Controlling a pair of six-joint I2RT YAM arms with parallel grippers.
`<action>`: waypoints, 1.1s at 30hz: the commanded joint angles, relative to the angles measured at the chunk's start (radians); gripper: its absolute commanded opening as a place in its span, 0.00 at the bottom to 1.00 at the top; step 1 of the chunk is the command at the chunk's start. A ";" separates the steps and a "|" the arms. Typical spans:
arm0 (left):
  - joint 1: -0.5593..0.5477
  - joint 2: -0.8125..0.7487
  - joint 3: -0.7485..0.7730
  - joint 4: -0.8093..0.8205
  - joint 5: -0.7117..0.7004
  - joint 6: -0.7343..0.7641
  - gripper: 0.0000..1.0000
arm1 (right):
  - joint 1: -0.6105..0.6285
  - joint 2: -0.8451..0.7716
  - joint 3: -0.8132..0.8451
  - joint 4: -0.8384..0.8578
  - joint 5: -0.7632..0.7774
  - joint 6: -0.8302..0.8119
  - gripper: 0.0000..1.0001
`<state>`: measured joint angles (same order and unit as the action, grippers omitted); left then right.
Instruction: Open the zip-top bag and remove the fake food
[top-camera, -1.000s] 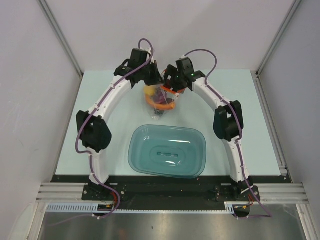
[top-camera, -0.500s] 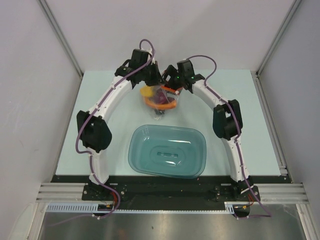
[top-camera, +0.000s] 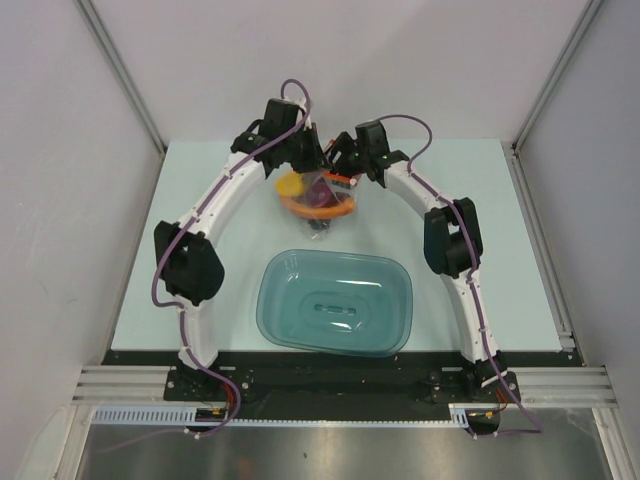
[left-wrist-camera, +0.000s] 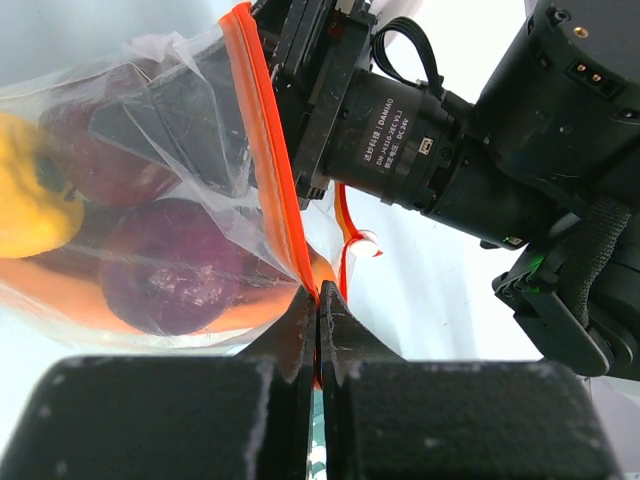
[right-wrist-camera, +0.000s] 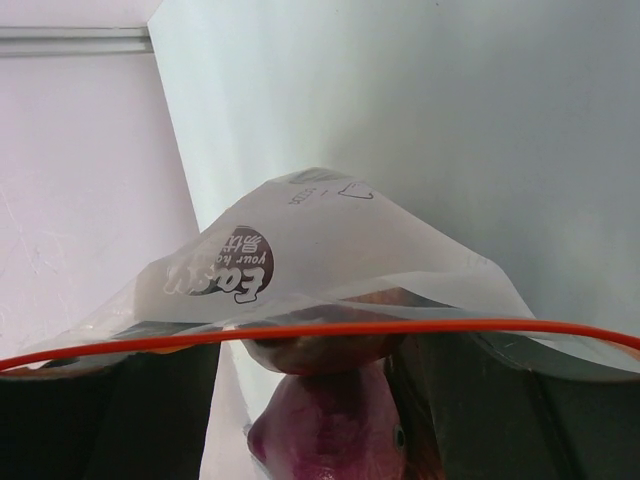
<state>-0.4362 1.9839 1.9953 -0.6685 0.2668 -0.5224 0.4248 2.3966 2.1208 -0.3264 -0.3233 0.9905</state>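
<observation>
The zip-top bag (top-camera: 318, 197) hangs between both grippers at the far middle of the table. My left gripper (left-wrist-camera: 317, 295) is shut on its orange-red zip strip (left-wrist-camera: 262, 150). Through the clear plastic I see fake food: a yellow pepper (left-wrist-camera: 25, 190), a dark red apple (left-wrist-camera: 95, 150) and a purple onion (left-wrist-camera: 170, 265). My right gripper (right-wrist-camera: 310, 350) stands at the bag's mouth with its jaws apart. The zip strip (right-wrist-camera: 320, 329) runs across in front of it, and the apple (right-wrist-camera: 320, 352) and onion (right-wrist-camera: 330, 430) lie between its fingers. A gap shows beside the left finger (right-wrist-camera: 150, 400).
A teal translucent tub (top-camera: 335, 302) stands empty on the table in front of the bag, between the two arms. The pale table (top-camera: 500, 250) is walled by white panels on the left, right and back. The right arm's wrist motor (left-wrist-camera: 400, 130) sits very close to my left gripper.
The right gripper has moved a little left and closer to the bag's mouth, and its jaws have narrowed somewhat. The bag's mouth has turned flatter. The left gripper stays shut.
</observation>
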 joint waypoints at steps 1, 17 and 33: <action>-0.015 -0.033 -0.001 0.010 0.038 0.016 0.00 | -0.014 0.015 0.042 0.046 0.009 -0.015 0.45; 0.042 -0.108 -0.101 0.073 0.011 -0.010 0.00 | 0.042 -0.206 0.007 -0.171 0.104 -0.340 0.01; 0.073 -0.155 -0.162 0.104 0.038 -0.002 0.00 | 0.048 -0.510 -0.156 -0.379 0.161 -0.599 0.00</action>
<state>-0.3805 1.9015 1.8477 -0.6071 0.2783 -0.5240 0.4721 2.0266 1.9804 -0.6136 -0.2134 0.5190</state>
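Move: The dark red fruit is already between the right fingers, inside the bag. The teal tray lies about 32 cm back from this hand, 4 cm to its right and 12 cm below. The purple onion is some 4 cm back and 6 cm below, the yellow pepper about 8 cm left, 2 cm back and 7 cm below. From the left hand, still pinching the zip edge, the fruit is about 8 cm ahead, 3 cm left and 11 cm below. The dark red fruit, still gripped by the right hand, is drawn back and up to the bag's mouth: after a short pause the hand travels about 9 cm up, 8 cm back and 4 cm right, rolling nearly 30 degrees with its left side sinking. The left hand keeps its pinch on the zip edge, dips about 3 cm, comes most of the way back up, and shifts 3 cm left. ##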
